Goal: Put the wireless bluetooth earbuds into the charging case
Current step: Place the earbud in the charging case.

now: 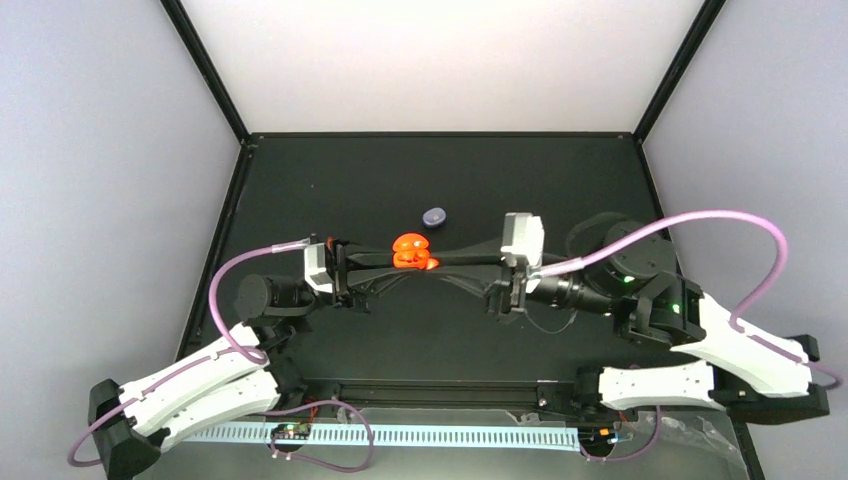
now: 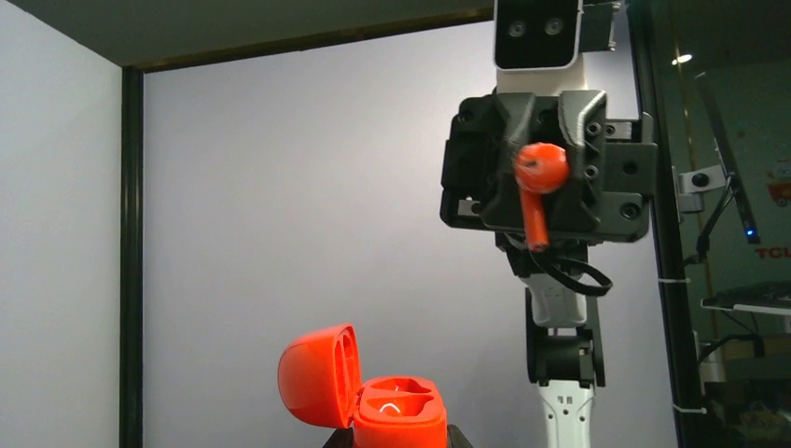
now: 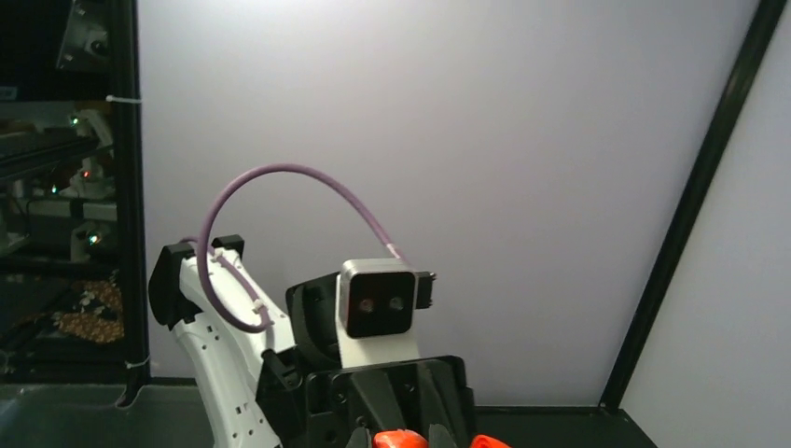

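My left gripper is shut on the base of an open red-orange charging case, held above the mat with its lid swung up to the left. Both sockets show, and I cannot tell whether anything sits in them. My right gripper faces it, shut on a red-orange earbud with the stem pointing down. The earbud hangs above and to the right of the case in the left wrist view. From above, the right fingertips almost meet the case. Only the case's top edge shows in the right wrist view.
A small lavender pebble-like case lies shut on the black mat behind the grippers. Pale walls with black corner posts enclose the table. Purple cables arc over both arms.
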You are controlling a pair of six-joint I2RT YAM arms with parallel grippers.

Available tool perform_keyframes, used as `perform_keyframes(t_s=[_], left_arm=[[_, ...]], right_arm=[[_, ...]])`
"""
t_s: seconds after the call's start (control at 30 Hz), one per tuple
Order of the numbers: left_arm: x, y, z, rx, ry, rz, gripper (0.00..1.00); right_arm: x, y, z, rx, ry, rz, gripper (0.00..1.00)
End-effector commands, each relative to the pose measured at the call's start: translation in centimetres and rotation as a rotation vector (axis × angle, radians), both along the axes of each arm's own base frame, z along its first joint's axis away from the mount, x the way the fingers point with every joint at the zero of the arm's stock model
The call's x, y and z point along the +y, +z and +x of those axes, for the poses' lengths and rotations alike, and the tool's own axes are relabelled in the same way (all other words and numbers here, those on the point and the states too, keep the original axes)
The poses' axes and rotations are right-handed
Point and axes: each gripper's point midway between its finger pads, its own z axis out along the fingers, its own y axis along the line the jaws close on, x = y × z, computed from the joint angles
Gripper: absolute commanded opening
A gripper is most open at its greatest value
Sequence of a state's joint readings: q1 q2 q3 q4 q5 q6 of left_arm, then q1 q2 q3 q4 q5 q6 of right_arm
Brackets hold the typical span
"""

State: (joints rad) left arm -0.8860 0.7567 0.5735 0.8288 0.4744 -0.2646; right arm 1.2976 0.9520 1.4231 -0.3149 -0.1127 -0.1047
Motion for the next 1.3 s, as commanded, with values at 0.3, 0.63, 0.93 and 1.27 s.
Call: perform_keyframes(t_s=[0.3, 0.63, 0.93, 1.27], left_arm=[[2.3, 1.1, -2.4, -0.048, -0.019, -0.036, 0.02], [2.5, 0.6, -2.8, -0.051, -0.017, -0.012, 0.02], [2.8, 0.7, -2.8, -0.046, -0.012, -0.017, 0.02], [3.1, 0.8, -2.8, -0.039, -0.005, -0.025, 0.02]], right_arm=[[4.7, 0.3, -0.1, -0.121, -0.116, -0.003, 0.01], [5.8, 0.6, 0.0, -0.110, -0.111, 0.011, 0.01], [6.8, -0.9, 0.0, -0.083, -0.100, -0.043, 0.01], [6.7, -1.6, 0.3, -0.059, -0.112, -0.051, 0.01]])
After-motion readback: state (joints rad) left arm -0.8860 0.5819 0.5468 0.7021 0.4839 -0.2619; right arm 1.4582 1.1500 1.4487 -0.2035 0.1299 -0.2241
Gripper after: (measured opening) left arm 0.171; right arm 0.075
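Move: My right fingers already hold the orange earbud, stem hanging down; the open orange case in my left fingers lies about 3 cm ahead of my right hand, 4 cm to its left and 6 cm lower. From my left hand the earbud is some 3 cm back, 5 cm to the right and 7 cm up. The purple case lies on the table about 30 cm straight ahead of my right hand; a loose orange earbud lies roughly 22 cm ahead and 17 cm left of my left hand, both far below. I carry the earbud about 7 cm to the left with my right hand, dipping back briefly before coming forward again, and sink some 2.5 cm, bringing its stem over the wells. My left hand keeps its grip on the case and first shifts it left and back, about 2.5 cm each way, then almost holds still. Both grippers stay closed. ##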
